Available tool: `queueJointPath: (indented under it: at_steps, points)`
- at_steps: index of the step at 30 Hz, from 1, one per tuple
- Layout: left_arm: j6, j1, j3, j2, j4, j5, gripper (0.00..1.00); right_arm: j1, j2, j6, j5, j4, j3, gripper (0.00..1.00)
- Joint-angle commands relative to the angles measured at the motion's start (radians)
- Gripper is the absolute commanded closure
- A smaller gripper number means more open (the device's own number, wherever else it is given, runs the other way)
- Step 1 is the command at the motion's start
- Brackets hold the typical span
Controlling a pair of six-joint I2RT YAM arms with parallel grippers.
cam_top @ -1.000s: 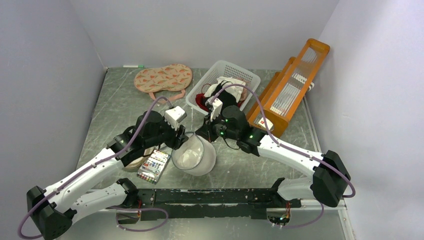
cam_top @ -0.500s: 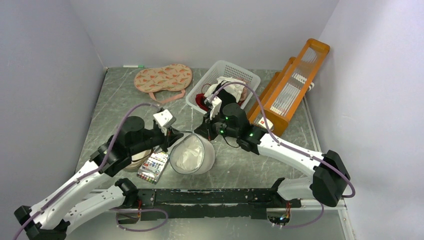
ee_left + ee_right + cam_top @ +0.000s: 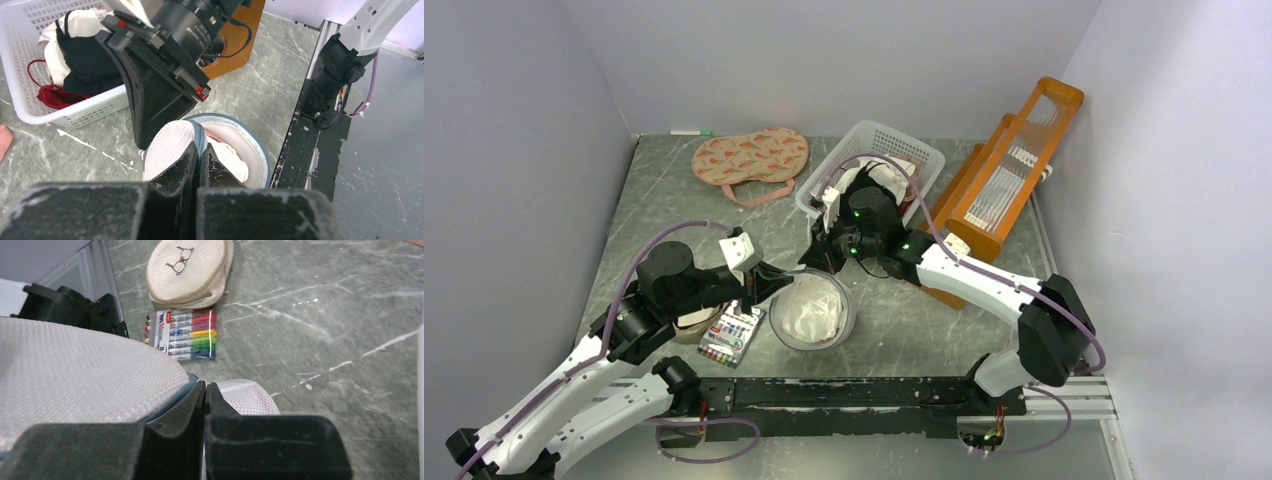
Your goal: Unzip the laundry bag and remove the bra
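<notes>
The laundry bag [image 3: 816,318], round white mesh with a dark zipper rim, lies open near the table's front middle. Pale pink fabric of the bra [image 3: 227,160] shows inside its mouth. My left gripper [image 3: 781,282] is at the bag's left edge, and in the left wrist view it [image 3: 200,150] is shut on the dark rim. My right gripper [image 3: 820,263] is at the far edge. In the right wrist view it [image 3: 205,385] is shut on the rim between the mesh dome [image 3: 75,370] and a white mesh flap [image 3: 247,394].
A white basket [image 3: 894,135] with black, white and red garments stands behind the bag. An orange wooden rack [image 3: 1014,170] is at the right. A watermelon-print pouch [image 3: 749,158] lies at the back. A marker pack [image 3: 732,335] and a round beige mesh case lie left of the bag. A black rail [image 3: 844,395] lines the near edge.
My left gripper closed on the bag's rim and moved up. My right gripper shifted slightly left with the rim. The bag's mouth now faces more upward.
</notes>
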Motion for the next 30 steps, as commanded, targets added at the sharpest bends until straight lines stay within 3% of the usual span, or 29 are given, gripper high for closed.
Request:
queueJointPath:
  at_steps: [1,5,8,14,21,30]
  points:
    - [0.014,0.003,-0.007,-0.027,0.091,0.06,0.93,-0.01,0.064,-0.066,-0.104,-0.055,0.077,1.0]
    - [0.008,0.003,-0.006,-0.028,0.084,0.011,0.93,-0.012,0.093,-0.065,-0.155,-0.075,0.101,1.0]
    - [-0.013,0.002,0.002,-0.015,0.061,-0.083,0.93,-0.013,0.087,-0.032,-0.067,-0.115,0.116,0.99]
    - [-0.045,0.002,0.018,0.006,0.024,-0.228,0.93,-0.013,0.016,0.04,0.185,-0.253,0.124,0.77]
    - [-0.063,0.003,0.018,0.006,0.01,-0.3,0.93,-0.01,-0.065,0.069,0.339,-0.394,0.097,0.46]
    - [-0.072,0.004,0.021,0.011,-0.004,-0.368,0.93,0.134,-0.109,0.121,0.472,-0.498,0.06,0.24]
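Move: The bra lies in the open laundry bag, about 8 cm back and 2 cm left of the right hand and some 13 cm below it. From the left hand, which holds the bag's flap, it is about 5 cm back, 5 cm right and 21 cm down. From the right hand, the laundry basket stands about 20 cm ahead and 14 cm right, 14 cm down; the marker pack lies 13 cm back and 20 cm left, 19 cm down. The bag's blue-edged rim is let go by the right hand, which eases about a centimetre left, then opens wide and swings back some 6–7 cm to the right, slightly lower, rolling and turning clockwise about 20 degrees to face the opening. The left hand keeps its pinch on the flap and draws it about 5 cm forward and left, turning counter-clockwise. ##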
